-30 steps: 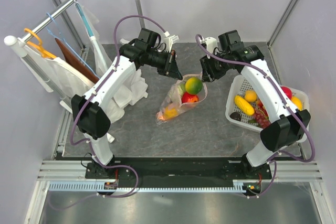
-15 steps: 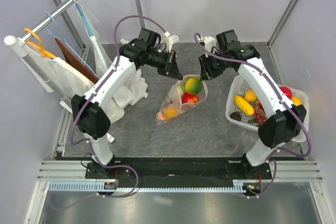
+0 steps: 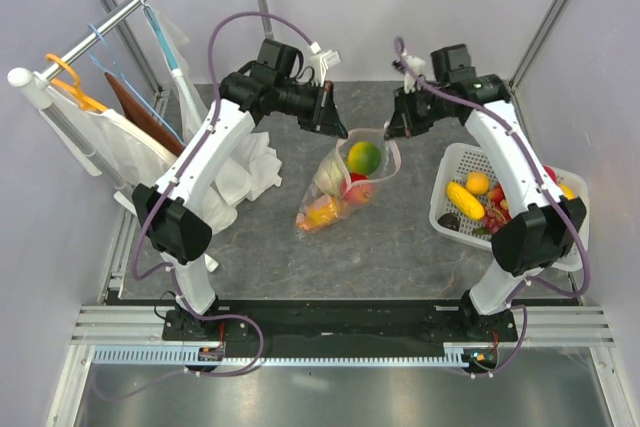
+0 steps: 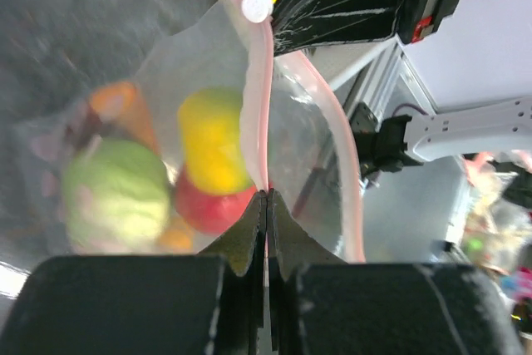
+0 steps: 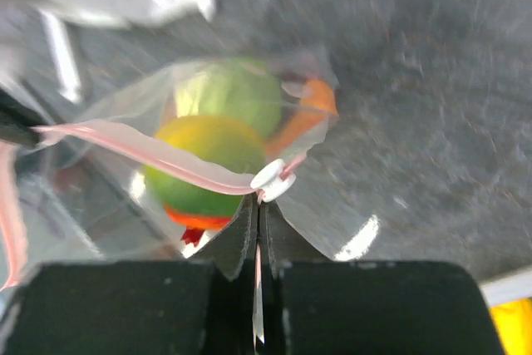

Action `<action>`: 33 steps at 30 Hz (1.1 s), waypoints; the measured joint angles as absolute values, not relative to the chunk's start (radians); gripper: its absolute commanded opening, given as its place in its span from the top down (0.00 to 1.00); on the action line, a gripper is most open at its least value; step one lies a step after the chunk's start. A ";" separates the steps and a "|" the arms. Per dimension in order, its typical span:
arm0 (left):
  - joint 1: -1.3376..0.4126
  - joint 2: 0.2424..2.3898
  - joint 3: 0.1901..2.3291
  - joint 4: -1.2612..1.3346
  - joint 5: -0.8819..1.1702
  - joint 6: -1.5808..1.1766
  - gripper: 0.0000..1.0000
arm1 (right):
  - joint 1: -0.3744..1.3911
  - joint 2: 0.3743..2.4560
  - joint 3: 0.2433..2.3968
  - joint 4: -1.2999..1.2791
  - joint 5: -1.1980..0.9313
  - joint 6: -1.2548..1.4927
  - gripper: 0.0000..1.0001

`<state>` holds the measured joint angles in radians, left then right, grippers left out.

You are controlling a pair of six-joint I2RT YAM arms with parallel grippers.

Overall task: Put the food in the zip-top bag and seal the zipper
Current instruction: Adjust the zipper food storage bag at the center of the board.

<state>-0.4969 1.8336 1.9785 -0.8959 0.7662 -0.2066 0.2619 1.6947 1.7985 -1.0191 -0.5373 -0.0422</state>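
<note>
The zip-top bag hangs between both grippers, mouth open, with its lower end on the grey table. Inside it lie food pieces: a yellow-green fruit, a red apple, a green cabbage and orange pieces. My left gripper is shut on the pink zipper at the mouth's left end. My right gripper is shut on the same strip right beside the white slider. More food lies in the white basket on the right.
A rail with hangers and white cloth stands at the left. Crumpled white cloth lies on the table under the left arm. The basket sits close to the right arm's elbow. Cage posts and walls enclose the table.
My right gripper has shut on the zipper strip by the slider. Both grippers moved up and back, lifting the bag's mouth.
</note>
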 measured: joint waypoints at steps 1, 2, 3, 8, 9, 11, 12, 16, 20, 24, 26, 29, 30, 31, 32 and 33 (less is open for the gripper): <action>-0.497 1.834 2.019 -0.899 0.756 -0.197 0.98 | 0.245 1.686 1.823 -1.011 -0.574 -0.015 1.00; -0.497 1.833 2.062 -0.907 0.746 -0.186 0.98 | 0.229 1.671 1.843 -1.000 -0.607 0.014 1.00; -0.497 1.831 2.090 -0.912 0.740 -0.176 0.98 | 0.221 1.652 1.854 -0.989 -0.631 0.037 1.00; -0.494 1.797 2.143 -0.952 0.738 -0.122 0.98 | 0.214 1.485 1.827 -0.889 -0.737 0.187 1.00; -0.494 1.790 2.133 -0.954 0.738 -0.117 0.98 | 0.216 1.452 1.806 -0.862 -0.755 0.218 1.00; -0.494 1.781 2.104 -0.954 0.743 -0.109 0.98 | 0.221 1.418 1.774 -0.823 -0.777 0.268 1.00; -0.495 1.781 2.091 -0.955 0.744 -0.105 0.98 | 0.224 1.409 1.752 -0.801 -0.788 0.297 1.00; -0.493 1.782 2.073 -0.968 0.742 -0.088 0.98 | 0.225 1.406 1.673 -0.722 -0.792 0.399 1.00; -0.484 1.789 2.101 -0.978 0.753 -0.073 0.98 | 0.237 1.402 1.613 -0.669 -0.783 0.477 1.00; -0.480 1.814 2.136 -0.981 0.847 -0.049 0.98 | 0.304 1.367 1.520 -0.580 -0.780 0.538 0.58; -0.484 1.829 2.136 -0.992 0.897 -0.030 0.98 | 0.330 1.347 1.487 -0.558 -0.796 0.541 0.32; -0.487 1.866 2.132 -1.025 0.986 0.011 0.98 | 0.336 1.328 1.474 -0.577 -0.808 0.470 0.13; -0.487 1.880 2.132 -1.042 1.014 0.030 0.98 | 0.334 1.322 1.475 -0.606 -0.804 0.412 0.11; -0.487 1.895 2.132 -1.064 1.037 0.050 0.98 | 0.332 1.317 1.476 -0.626 -0.799 0.369 0.09; -0.485 1.910 2.133 -1.087 1.055 0.073 0.98 | 0.329 1.308 1.476 -0.654 -0.786 0.315 0.08; -0.485 1.922 2.133 -1.108 1.068 0.092 0.98 | 0.327 1.298 1.476 -0.685 -0.771 0.262 0.08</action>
<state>-0.4850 1.9224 2.1326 -1.1084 1.0683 0.0917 0.3271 1.2976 1.4757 -0.6849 -0.7708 0.2623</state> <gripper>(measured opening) 0.025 0.901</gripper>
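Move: The bag's mouth hangs between the grippers, both already pinching its pink rim. Its middle lies about 5 cm right and 3 cm back of the left gripper, and some 3 cm left and 3 cm back of the right. Counted from the left gripper, the mango sits about 4 cm right, 4 cm back and 7 cm down; the red pomegranate is about 3 cm right, 10 cm back and 12 cm down. Hoist the bag by its rim with both grippers: lift the right sharply, about 13 cm, drawing it back and a little left while its fingers tip up towards level, and the left about 6 cm. Then ease the right down, opening it wide to let go of the rim, while the shut left gripper keeps its pinch, turns clockwise and draws slightly back and down. ##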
